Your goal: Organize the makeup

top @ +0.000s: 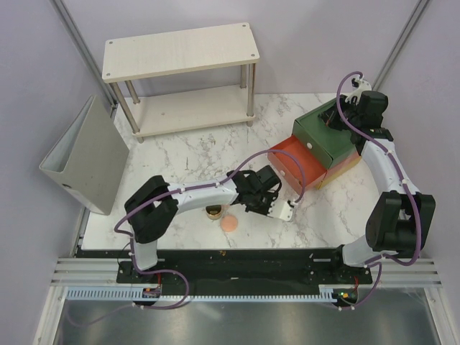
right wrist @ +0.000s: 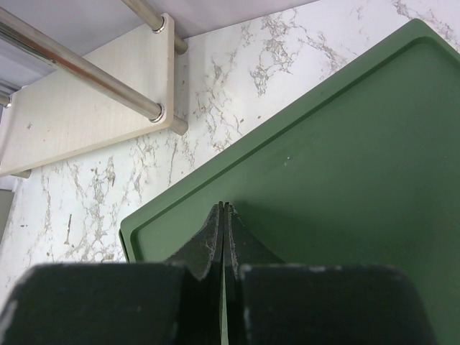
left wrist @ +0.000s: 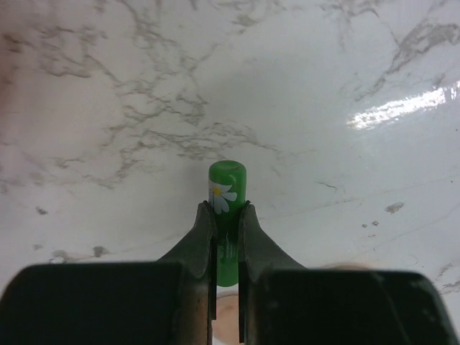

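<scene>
My left gripper (left wrist: pixel 226 208) is shut on a short green tube (left wrist: pixel 227 185) with a white daisy on it and holds it above the marble table. In the top view this gripper (top: pixel 275 207) is just left of the open red drawer (top: pixel 298 167); the tube is hidden there. A peach-pink disc (top: pixel 230 223) and a dark gold-rimmed jar (top: pixel 213 211) lie under the left arm. My right gripper (right wrist: pixel 224 205) is shut and empty, over the green top of the drawer box (right wrist: pixel 345 165), at the back right in the top view (top: pixel 346 108). The other makeup is out of view.
The green-red-yellow drawer box (top: pixel 327 136) stands at the right. A two-level wooden shelf (top: pixel 180 72) stands at the back, also in the right wrist view (right wrist: pixel 86 108). A grey binder (top: pixel 86 154) leans at the left edge.
</scene>
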`<state>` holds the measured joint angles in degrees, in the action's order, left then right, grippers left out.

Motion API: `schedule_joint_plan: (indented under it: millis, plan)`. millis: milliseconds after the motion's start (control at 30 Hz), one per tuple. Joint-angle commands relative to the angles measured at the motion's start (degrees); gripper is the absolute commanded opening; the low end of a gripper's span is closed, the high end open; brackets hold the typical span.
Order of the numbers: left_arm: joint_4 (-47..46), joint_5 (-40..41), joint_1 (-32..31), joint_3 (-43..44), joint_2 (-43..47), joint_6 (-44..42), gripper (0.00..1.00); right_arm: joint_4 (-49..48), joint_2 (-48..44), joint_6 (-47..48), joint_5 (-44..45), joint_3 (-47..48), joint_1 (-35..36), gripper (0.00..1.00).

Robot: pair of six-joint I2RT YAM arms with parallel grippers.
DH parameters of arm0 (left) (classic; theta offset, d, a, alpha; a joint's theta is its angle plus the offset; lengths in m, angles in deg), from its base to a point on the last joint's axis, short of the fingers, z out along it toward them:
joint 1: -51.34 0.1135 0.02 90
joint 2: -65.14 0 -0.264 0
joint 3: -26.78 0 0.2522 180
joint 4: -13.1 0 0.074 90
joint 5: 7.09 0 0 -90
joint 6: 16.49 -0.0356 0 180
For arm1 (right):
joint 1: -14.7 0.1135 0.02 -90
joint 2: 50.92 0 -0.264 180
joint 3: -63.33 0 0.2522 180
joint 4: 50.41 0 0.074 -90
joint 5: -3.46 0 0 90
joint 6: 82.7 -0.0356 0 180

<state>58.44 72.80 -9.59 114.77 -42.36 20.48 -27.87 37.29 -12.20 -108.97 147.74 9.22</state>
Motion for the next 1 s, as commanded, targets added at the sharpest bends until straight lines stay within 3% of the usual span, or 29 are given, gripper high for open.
schedule_joint_plan:
  millis: [0,400,700,767,833,900,967]
  plan:
    - [-1.24,0.53,0.19,8.45,5.28,3.2,0.02,21.81,6.19,2.72,1.61,-5.61,0.64,0.0]
    - [-6.87,-2.55,1.69,21.99,2.66,5.4,0.02,21.72,6.02,2.81,1.34,-5.7,0.55,0.0]
    - [-9.16,-1.49,2.48,31.22,-6.84,7.42,0.03,21.72,6.37,2.72,1.08,-5.61,0.64,0.0]
    - [-9.25,-1.23,2.39,32.37,-8.24,7.68,0.11,21.72,6.37,2.72,1.08,-5.53,0.55,0.0]
    - [-9.51,-0.7,2.39,33.6,-9.65,7.95,0.34,21.72,6.28,2.72,1.17,-5.61,0.64,0.0]
    - [-10.04,0.17,2.39,33.78,-10.01,8.03,0.51,21.72,6.1,2.72,1.17,-5.61,0.64,0.0]
    - [-11.0,1.22,2.39,33.78,-9.92,7.77,0.55,21.72,6.1,2.81,1.17,-5.79,0.55,0.0]
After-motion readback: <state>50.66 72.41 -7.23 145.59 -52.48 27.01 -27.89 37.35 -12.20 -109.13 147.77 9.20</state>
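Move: Gripped in the left hand, the green tube is bound for the open red drawer, whose middle lies about 12 cm ahead, 14 cm to the right and some 4 cm higher. The drawer unit's middle is roughly 19 cm ahead and 21 cm right. The gold cup stands about 12 cm left and 1 cm ahead; the near pink pad is 7 cm left and 3 cm back. From the right hand, the drawer is about 13 cm back, 10 cm left and 14 cm below. Lifting the held green tube away from the table, the left hand climbs about 18 cm while going some 13 cm right and 9 cm forward to the open red drawer. On the way its fingertips swing outward to the right by nearly 30 degrees; it then sinks about 4 cm and opens its fingers to about half, letting go of the tube. ##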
